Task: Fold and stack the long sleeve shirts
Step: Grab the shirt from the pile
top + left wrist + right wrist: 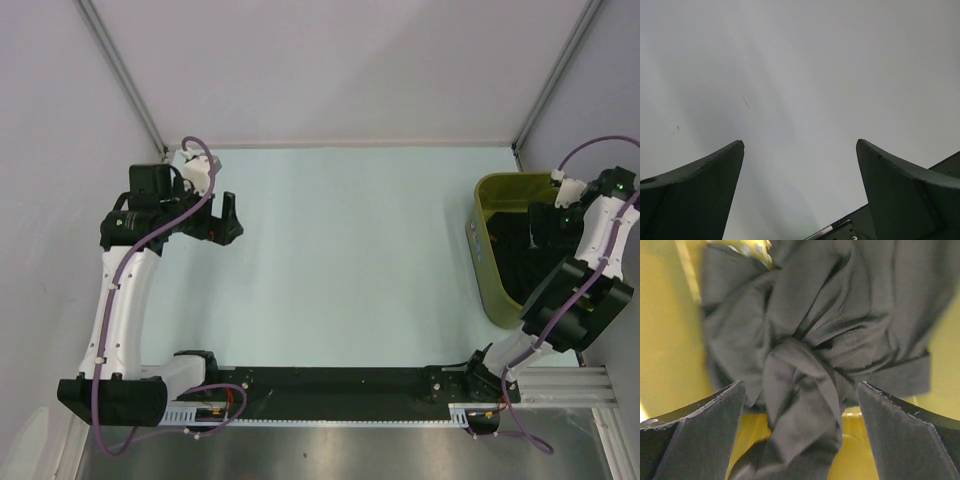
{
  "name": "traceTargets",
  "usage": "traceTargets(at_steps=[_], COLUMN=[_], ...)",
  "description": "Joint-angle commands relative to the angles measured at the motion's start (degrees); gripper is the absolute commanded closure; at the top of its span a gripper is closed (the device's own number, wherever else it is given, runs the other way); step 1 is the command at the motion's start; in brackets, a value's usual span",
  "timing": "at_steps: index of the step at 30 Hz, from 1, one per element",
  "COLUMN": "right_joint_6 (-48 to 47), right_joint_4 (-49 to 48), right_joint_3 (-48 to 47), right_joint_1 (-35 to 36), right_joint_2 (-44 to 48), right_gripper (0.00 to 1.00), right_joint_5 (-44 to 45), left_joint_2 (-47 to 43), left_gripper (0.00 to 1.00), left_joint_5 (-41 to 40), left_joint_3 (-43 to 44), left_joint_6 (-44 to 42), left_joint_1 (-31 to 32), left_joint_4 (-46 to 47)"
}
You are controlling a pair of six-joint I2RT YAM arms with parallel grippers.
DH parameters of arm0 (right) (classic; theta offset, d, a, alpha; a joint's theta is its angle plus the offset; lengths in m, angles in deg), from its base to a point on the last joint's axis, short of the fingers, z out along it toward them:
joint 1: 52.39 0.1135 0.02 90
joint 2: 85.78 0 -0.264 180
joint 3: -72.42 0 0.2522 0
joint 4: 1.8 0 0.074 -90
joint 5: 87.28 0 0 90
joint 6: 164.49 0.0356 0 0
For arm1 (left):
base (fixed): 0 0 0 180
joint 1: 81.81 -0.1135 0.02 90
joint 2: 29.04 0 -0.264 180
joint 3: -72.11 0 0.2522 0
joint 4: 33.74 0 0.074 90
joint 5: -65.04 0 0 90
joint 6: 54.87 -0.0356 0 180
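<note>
Black long sleeve shirts [815, 330] lie crumpled in the olive-green basket [487, 205] at the table's right edge; they show as a dark heap [515, 255] in the top view. My right gripper [800, 385] hangs open just above that heap, a bunched fold of fabric lying between its spread fingers, apart from both. In the top view the right gripper [548, 228] reaches into the basket. My left gripper [227, 218] hovers open over the bare table at the far left; in the left wrist view the left gripper [800, 142] has nothing between its fingers.
The pale green table top [340, 250] spreads between the two arms. Grey walls close in the left, back and right sides. A black base rail [330, 385] runs along the near edge.
</note>
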Motion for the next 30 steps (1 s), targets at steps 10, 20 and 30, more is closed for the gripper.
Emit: traceTargets(at_steps=[10,20,30], right_joint_6=[4.82,3.59,4.20], right_joint_4=[-25.84,-20.68,-4.51], right_joint_3=[19.20,17.90,-6.92], right_joint_1=[7.44,5.60,3.84], right_joint_2=[-10.87,-6.88,7.73], right_gripper=[0.00,0.72,1.00], right_joint_5=[14.62,9.01,-4.33], left_joint_2=[-1.99,-2.00,-1.29], left_gripper=[0.01,0.01,0.00], left_joint_5=[3.56,3.82,3.48], left_joint_3=[-1.05,-1.40,0.71], left_joint_6=[-1.50,-1.15,1.57], left_joint_1=[-0.23,-0.23,-0.23], left_joint_4=[2.41,3.38,5.75])
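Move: The black shirt's bunched cloth lies almost straight below the right hand's open fingers, about 14 cm down and perhaps 1 cm farther out. It sits in the yellow bin, whose left wall stands some 11 cm to the hand's left and level with it, and whose far wall is roughly 11 cm ahead, both centred about 10 cm lower. From the left hand the shirt is some 57 cm to the right, about level and around 22 cm down. The right fingers pinch a fold of the black shirt: the hand plunges about 13 cm straight down into the bin, open, tipping some 10 degrees steeper, then shuts fully on the cloth near the bottom. Keeping that grip, it pulls back up roughly 10 cm, faster and faster, the wrist returning to its earlier tilt. ##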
